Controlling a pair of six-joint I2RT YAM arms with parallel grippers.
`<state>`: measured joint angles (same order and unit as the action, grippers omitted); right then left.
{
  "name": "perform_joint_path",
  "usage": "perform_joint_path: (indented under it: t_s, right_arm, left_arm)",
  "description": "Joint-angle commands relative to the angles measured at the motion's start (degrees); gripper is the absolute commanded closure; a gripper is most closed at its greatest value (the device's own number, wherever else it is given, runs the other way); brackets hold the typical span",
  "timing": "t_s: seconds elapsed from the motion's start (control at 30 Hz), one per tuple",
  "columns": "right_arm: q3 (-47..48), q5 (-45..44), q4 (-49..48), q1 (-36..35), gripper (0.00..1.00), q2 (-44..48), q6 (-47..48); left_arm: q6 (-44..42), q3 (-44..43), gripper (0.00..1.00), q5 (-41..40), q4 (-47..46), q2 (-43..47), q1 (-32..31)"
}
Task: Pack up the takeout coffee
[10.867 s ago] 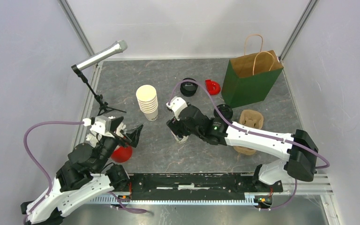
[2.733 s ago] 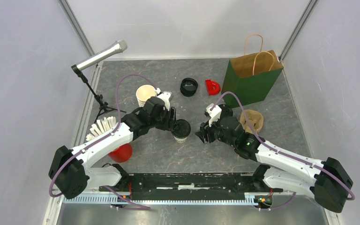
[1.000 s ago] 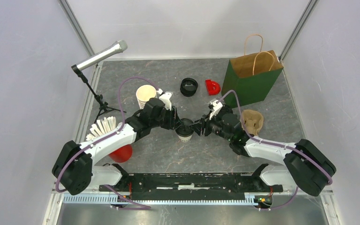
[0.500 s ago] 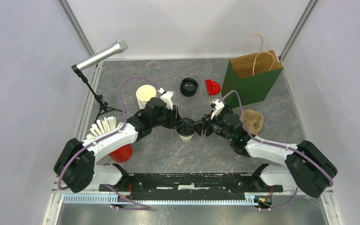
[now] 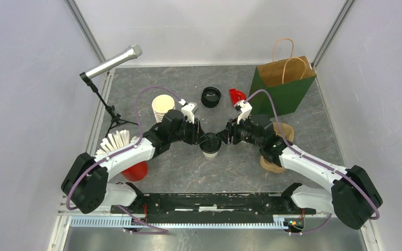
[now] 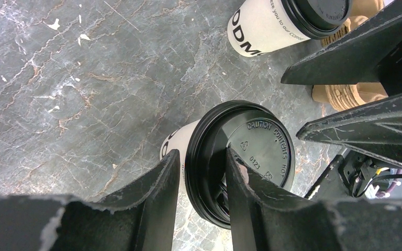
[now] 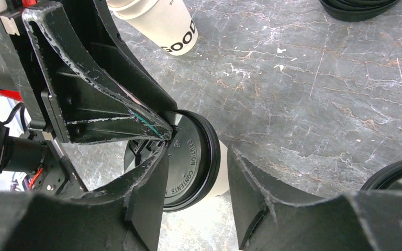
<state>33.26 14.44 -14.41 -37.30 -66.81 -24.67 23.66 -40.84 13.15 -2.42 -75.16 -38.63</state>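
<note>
One takeout coffee (image 5: 210,149), a cream cup with a black lid (image 6: 254,149) (image 7: 193,157), stands mid-table between both grippers. My left gripper (image 5: 203,138) (image 6: 201,154) is shut on the left edge of its lid rim, one finger on the lid top and one outside against the cup wall. From the right, my right gripper (image 5: 221,138) (image 7: 198,151) straddles the opposite rim, open, with a clear gap beside the cup. The second takeout coffee (image 6: 264,29) stands beside the brown cardboard carrier (image 6: 345,94); the right arm hides it in the top view.
A green-and-brown paper bag (image 5: 282,89) stands at the back right. The carrier (image 5: 273,164) lies under the right arm. A stack of lidless cups (image 5: 162,106), spare black lids (image 5: 211,97), a red cup (image 5: 135,171) of white sticks and a microphone stand (image 5: 110,63) surround the spot.
My right gripper's jaws have narrowed around the lid's right edge and its wrist has risen a little. The left gripper has come down and across to the lid and closed; the cup has barely moved.
</note>
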Motion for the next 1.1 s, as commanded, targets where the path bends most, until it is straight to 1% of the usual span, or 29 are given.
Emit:
perform_joint_path:
  t_s: [0.0, 0.07, 0.27, 0.43, 0.57, 0.73, 1.07]
  right_arm:
    - [3.0, 2.2, 2.5, 0.8, 0.53, 0.2, 2.7]
    - [3.1, 3.3, 2.2, 1.0, 0.57, -0.4, 2.8]
    - [2.7, 4.1, 1.0, 1.0, 0.61, -3.5, 3.5]
    - [1.1, 2.6, -0.3, 1.5, 0.64, -5.6, 3.8]
    - [-3.9, 1.0, -2.7, 2.0, 0.65, -5.7, 2.8]
    - [-12.5, 1.0, -8.5, 2.0, 0.67, -5.6, 0.1]
    - [-19.6, -0.1, -12.1, 1.9, 0.68, -8.9, -1.0]
  left_arm:
    - [-4.1, 2.4, 0.56, 1.7, 5.7, -2.3, -0.3]
    - [-4.2, 2.1, 0.56, 1.9, 5.7, -2.9, -0.3]
    - [-4.2, 1.7, 0.56, 2.3, 5.7, -4.0, -0.3]
    - [-4.1, 2.0, 0.56, 1.9, 5.8, -3.9, -0.3]
    - [-3.7, 2.2, 0.56, 0.3, 6.5, -4.1, -0.3]
    - [-3.7, 2.2, 0.56, -0.6, 7.6, -6.0, -0.3]
    - [-2.1, 3.8, 0.56, -2.9, 7.4, -6.8, -0.3]
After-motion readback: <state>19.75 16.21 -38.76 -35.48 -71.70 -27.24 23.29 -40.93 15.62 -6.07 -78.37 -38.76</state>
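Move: Just left of the lid on the coffee cup, the left hand has its rim between the fingertips, the lid's middle about 3 cm right, 2 cm back and 1 cm below. From the right hand the lid's middle is some 3 cm left, 2 cm back and 4 cm below. From there the other lidded cup stands about 12 cm right, 5 cm ahead; the spare lids 22 cm ahead, 3 cm left. The cup stack is roughly 14 cm left and 9 cm ahead of the left hand. Sinking about 4 cm onto the lid's right-hand edge, the right hand half closes its parted fingers to straddle the rim, one tip coming down on the lid's top and the other outside it. The left hand keeps its grip at the opposite edge with its opening unchanged, easing about 1 cm right and very slightly down. ##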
